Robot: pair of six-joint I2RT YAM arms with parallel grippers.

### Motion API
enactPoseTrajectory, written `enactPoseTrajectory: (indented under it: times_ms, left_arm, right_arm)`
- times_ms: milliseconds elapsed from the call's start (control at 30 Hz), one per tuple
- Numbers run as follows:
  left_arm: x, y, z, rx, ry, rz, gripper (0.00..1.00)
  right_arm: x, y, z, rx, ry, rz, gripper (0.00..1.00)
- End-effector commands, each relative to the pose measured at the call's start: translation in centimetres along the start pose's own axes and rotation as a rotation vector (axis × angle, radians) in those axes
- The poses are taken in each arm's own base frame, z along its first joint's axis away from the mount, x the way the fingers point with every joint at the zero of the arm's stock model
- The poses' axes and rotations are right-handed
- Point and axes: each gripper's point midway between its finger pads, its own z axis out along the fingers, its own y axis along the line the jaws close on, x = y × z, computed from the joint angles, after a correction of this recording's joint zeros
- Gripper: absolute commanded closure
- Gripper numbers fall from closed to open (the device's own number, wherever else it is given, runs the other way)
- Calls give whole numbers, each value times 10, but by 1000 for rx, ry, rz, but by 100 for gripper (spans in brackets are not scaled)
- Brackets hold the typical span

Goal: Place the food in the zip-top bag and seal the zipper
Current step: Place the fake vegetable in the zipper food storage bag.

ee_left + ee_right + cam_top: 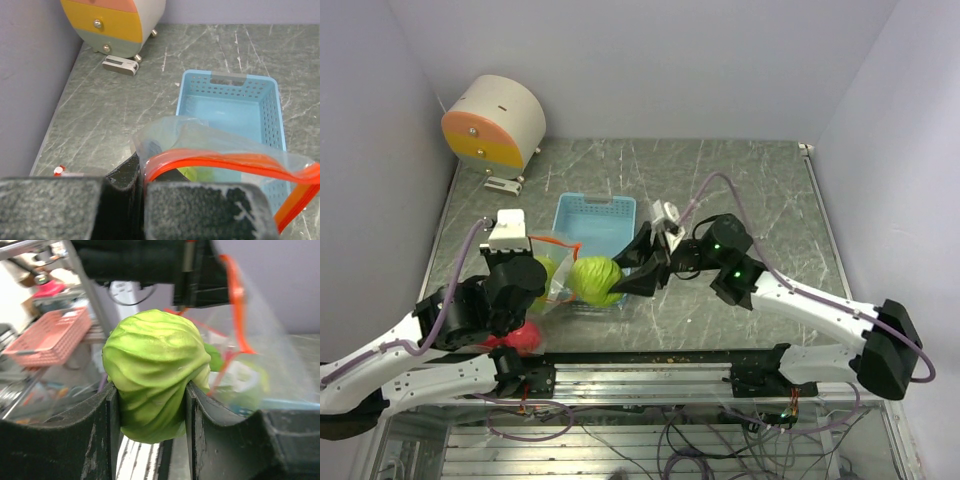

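Observation:
My left gripper [139, 181] is shut on the rim of the clear zip-top bag [200, 137], holding its orange zipper [225, 162] mouth open above the table. A green piece of food [197, 174] shows inside the bag. My right gripper [152, 410] is shut on a ribbed green cabbage [155, 365], held just in front of the bag's mouth [235, 295]. From above, the cabbage [595, 280] hangs between the bag [560, 262] and the right gripper [625, 268]. A red apple [523, 338] lies by the left arm.
A light blue tray [595, 212] stands right behind the bag. A round drawer unit [495, 122] with orange and yellow fronts sits at the back left corner. The table's near edge is a metal rail [650, 375].

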Motion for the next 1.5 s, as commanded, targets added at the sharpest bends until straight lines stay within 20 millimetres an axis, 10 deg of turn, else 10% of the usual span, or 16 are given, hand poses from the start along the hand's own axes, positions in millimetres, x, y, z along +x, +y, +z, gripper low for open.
enactPoseTrajectory:
  times_ms: [0,133,467,867,1033,1333,1467]
  left_arm:
    - [-4,-18,1,55,2,-31,93]
    - [-1,-28,1,90,21,-27,93]
    - [-2,-41,-6,209,30,-104,93]
    - [-7,-46,-16,302,34,-151,93]
    - [-6,-58,-18,350,45,-151,93]
    - [-4,-79,-16,397,49,-150,93]
    - [-4,-86,-15,405,51,-144,93]
  right_arm:
    - [6,55,9,-291,-5,-17,74]
    - [4,64,22,-309,-53,-37,72]
    - [21,-12,60,6,-60,53,74]
    - [65,-104,56,476,68,22,76]
    - [53,-126,49,618,9,34,76]
    - [40,-129,87,727,-9,-6,69]
    - [58,-127,100,751,55,-27,51]
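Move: The right hand already grips a green vegetable; the bag's mouth that it must enter lies about 10 cm to its left and 3 cm ahead, slightly lower. Another green vegetable sits inside the bag, some 14 cm left and 6 cm down, and the blue basket is about 20 cm ahead, 4 cm left and 27 cm below. From the left hand, which keeps the bag's rim pinched, the held vegetable is roughly 14 cm right, 5 cm back and a touch lower. Still gripping the green vegetable, the right hand carries it into the bag's mouth: first back about 6 cm, then swinging forward some 16 cm while going left and a little down, turning clockwise to point forward-left. The left hand, keeping its pinch on the rim, brings the mouth about 7 cm right to meet it, with a brief check on the way, turning clockwise some 20 degrees. ##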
